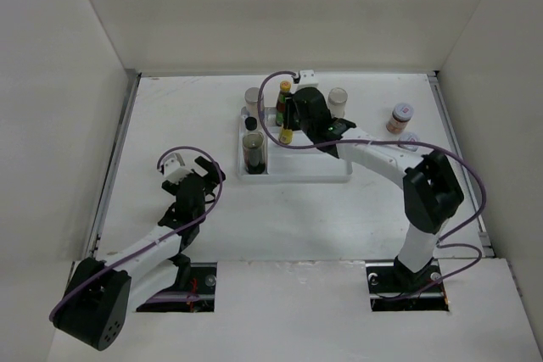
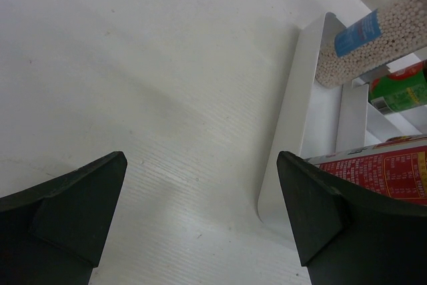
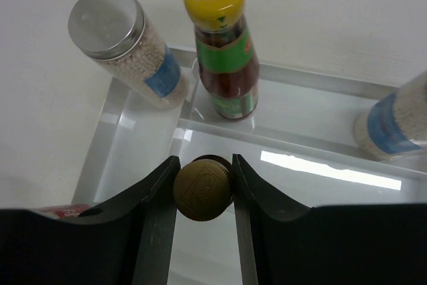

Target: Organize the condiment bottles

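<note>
My right gripper is shut on the gold cap of a dark bottle, held over a compartment of the white divided tray. I cannot tell whether the bottle's base touches the tray floor. Just beyond stands a red sauce bottle with a yellow cap, and a silver-lidded jar of white beads is to its left. A second bead jar is at the right. From above, two dark bottles fill the tray's left column. My left gripper hangs open and holds nothing, left of the tray.
A pink-lidded jar stands on the table right of the tray, near the right arm's elbow. White walls close in the table on three sides. The left wrist view catches a bead jar and a red-labelled bottle in the tray.
</note>
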### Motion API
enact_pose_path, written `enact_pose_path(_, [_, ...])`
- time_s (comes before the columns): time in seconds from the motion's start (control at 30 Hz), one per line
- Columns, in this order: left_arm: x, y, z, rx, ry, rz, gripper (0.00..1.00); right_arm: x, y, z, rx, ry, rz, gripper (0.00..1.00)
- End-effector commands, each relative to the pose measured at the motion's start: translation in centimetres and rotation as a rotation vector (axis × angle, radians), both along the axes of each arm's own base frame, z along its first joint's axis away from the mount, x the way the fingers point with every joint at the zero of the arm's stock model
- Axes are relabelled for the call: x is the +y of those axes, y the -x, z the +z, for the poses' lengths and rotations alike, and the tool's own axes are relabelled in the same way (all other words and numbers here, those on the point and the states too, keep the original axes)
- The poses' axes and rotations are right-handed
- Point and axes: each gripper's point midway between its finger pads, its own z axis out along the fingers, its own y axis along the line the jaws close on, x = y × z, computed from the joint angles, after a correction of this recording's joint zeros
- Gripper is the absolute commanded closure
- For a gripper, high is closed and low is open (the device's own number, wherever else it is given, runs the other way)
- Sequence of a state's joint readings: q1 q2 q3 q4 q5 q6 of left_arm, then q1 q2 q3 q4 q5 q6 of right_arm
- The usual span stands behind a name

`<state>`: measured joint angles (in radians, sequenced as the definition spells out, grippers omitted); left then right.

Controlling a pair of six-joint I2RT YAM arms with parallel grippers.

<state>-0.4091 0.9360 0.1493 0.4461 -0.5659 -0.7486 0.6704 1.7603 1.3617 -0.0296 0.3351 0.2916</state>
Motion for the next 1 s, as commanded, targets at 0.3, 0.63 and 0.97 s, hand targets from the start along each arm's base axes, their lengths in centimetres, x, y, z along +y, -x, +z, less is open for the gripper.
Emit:
enact_pose_path(0.3, [-0.6,-0.4,1.4,-0.065,0.037,-0.011,0.0,3.3,-1.9,0.3,-0.069,-0.048,0.012,0.68])
enact_pose_path(0.63, [-0.5,-0.4,1.3,-0.065,0.037,-0.008,0.0,2.6,-0.7,2.5,-0.1,-0.085,0.013,0.26])
enact_pose_path(0.97, [-0.7,-0.3,1.5,-0.074,0.044,-0.018,0.0,-11.6,2.7,5.1,-0.139,-0.174,-0.261,0.06])
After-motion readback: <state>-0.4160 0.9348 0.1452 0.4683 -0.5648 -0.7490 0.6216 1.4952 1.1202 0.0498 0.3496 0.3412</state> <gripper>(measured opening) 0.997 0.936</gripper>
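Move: The small yellow bottle is already in the right gripper. Its spot on the tray's middle strip lies about 1 cm ahead, 2 cm left and some 12 cm below the hand. The green-labelled sauce bottle stands roughly 8 cm ahead and 2 cm left, the left bead jar 8 cm ahead and 11 cm left, and the black-capped bottle 7 cm back and 11 cm left. From the idle left hand, the spot is about 12 cm ahead and 30 cm right. Lower the right gripper about 3.5 cm, easing some 2 cm left, to set the held yellow bottle down in the tray's middle strip, just in front of the sauce bottle. Then spread the fingers wide to let go, and draw off right, up and back towards the base, around 8 cm to the right, picking up speed as you leave. ##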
